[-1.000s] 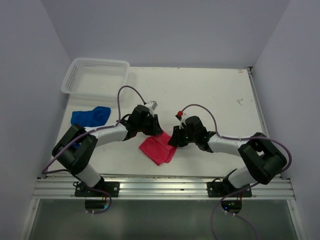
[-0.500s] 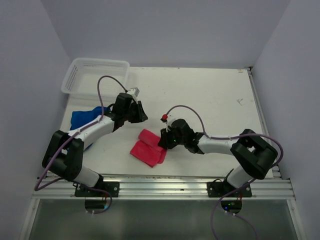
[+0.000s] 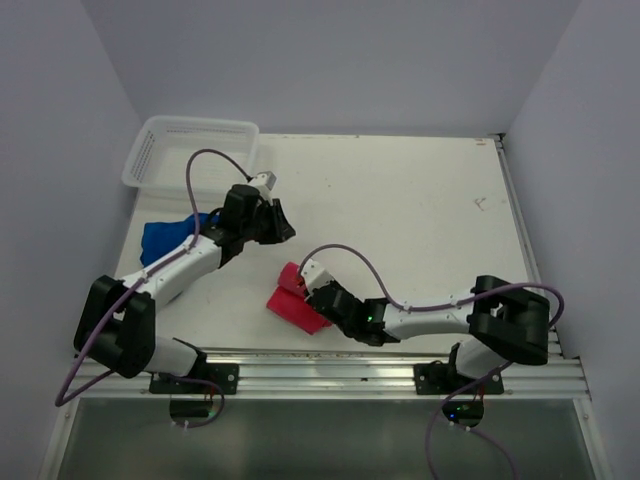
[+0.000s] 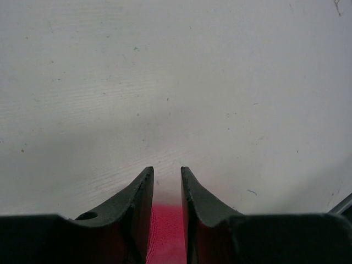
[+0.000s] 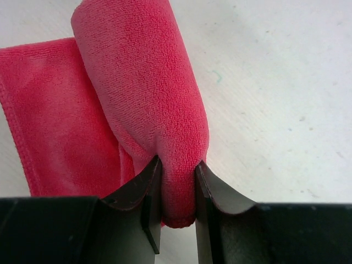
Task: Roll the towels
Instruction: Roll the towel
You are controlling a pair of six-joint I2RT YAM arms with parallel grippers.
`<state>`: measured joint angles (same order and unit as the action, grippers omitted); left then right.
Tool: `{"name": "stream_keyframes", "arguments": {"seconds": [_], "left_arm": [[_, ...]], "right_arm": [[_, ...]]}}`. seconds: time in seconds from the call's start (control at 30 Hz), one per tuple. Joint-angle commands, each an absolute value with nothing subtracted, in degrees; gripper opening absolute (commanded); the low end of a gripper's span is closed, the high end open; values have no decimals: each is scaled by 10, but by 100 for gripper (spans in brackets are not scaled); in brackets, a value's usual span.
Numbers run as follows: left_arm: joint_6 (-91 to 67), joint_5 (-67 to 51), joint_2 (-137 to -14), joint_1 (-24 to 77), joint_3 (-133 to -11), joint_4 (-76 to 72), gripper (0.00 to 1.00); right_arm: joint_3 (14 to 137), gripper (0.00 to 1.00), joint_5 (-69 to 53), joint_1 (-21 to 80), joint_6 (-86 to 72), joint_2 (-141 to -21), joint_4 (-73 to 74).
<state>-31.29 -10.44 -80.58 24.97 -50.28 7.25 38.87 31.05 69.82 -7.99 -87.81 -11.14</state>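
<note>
The pink-red towel (image 3: 290, 305) lies near the table's front, partly rolled. In the right wrist view its rolled end (image 5: 137, 82) is a thick tube, with a flat layer (image 5: 44, 110) spread to its left. My right gripper (image 3: 312, 293) (image 5: 177, 162) is shut on the near end of that roll. My left gripper (image 3: 285, 225) (image 4: 166, 169) hovers farther back, apart from the towel. Its jaws stand a narrow gap apart with bare table between the tips and a red strip low between them. The blue towel (image 3: 165, 235) lies crumpled at the left, partly behind the left arm.
A white mesh basket (image 3: 135, 160) stands at the far left corner, with the left arm's purple cable looping in front of it. A metal rail (image 3: 320, 372) runs along the near edge. White walls close the table in on three sides.
My right gripper swung toward the near left with the pink towel's end, rolling it over. My left gripper pulled back from the towel toward the far left.
</note>
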Motion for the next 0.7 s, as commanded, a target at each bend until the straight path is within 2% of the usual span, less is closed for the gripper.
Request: {"name": "stream_keyframes", "arguments": {"seconds": [0.0, 0.3, 0.67], "left_arm": [[-314, -121, -789, 248, -494, 60, 31], [-348, -176, -743, 251, -437, 31, 31], [-378, -138, -712, 337, -410, 25, 31]], "right_arm": [[389, 9, 466, 731, -8, -902, -116], [429, 11, 541, 815, 99, -991, -100], [445, 11, 548, 847, 103, -1034, -83]]}}
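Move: The red towel's middle lies about 13 cm back from the left hand, roughly level with it sideways and some 10 cm below. The right hand already grips its rolled part, the towel's middle being about 3 cm to that hand's left, 1 cm back and 3 cm below. The blue towel is some 24 cm left and 2 cm back from the left hand, 11 cm lower. Right hand keeps pinching the roll, rolling some 30 degrees left-side-down; open left hand retreats about 7 cm towards it. ##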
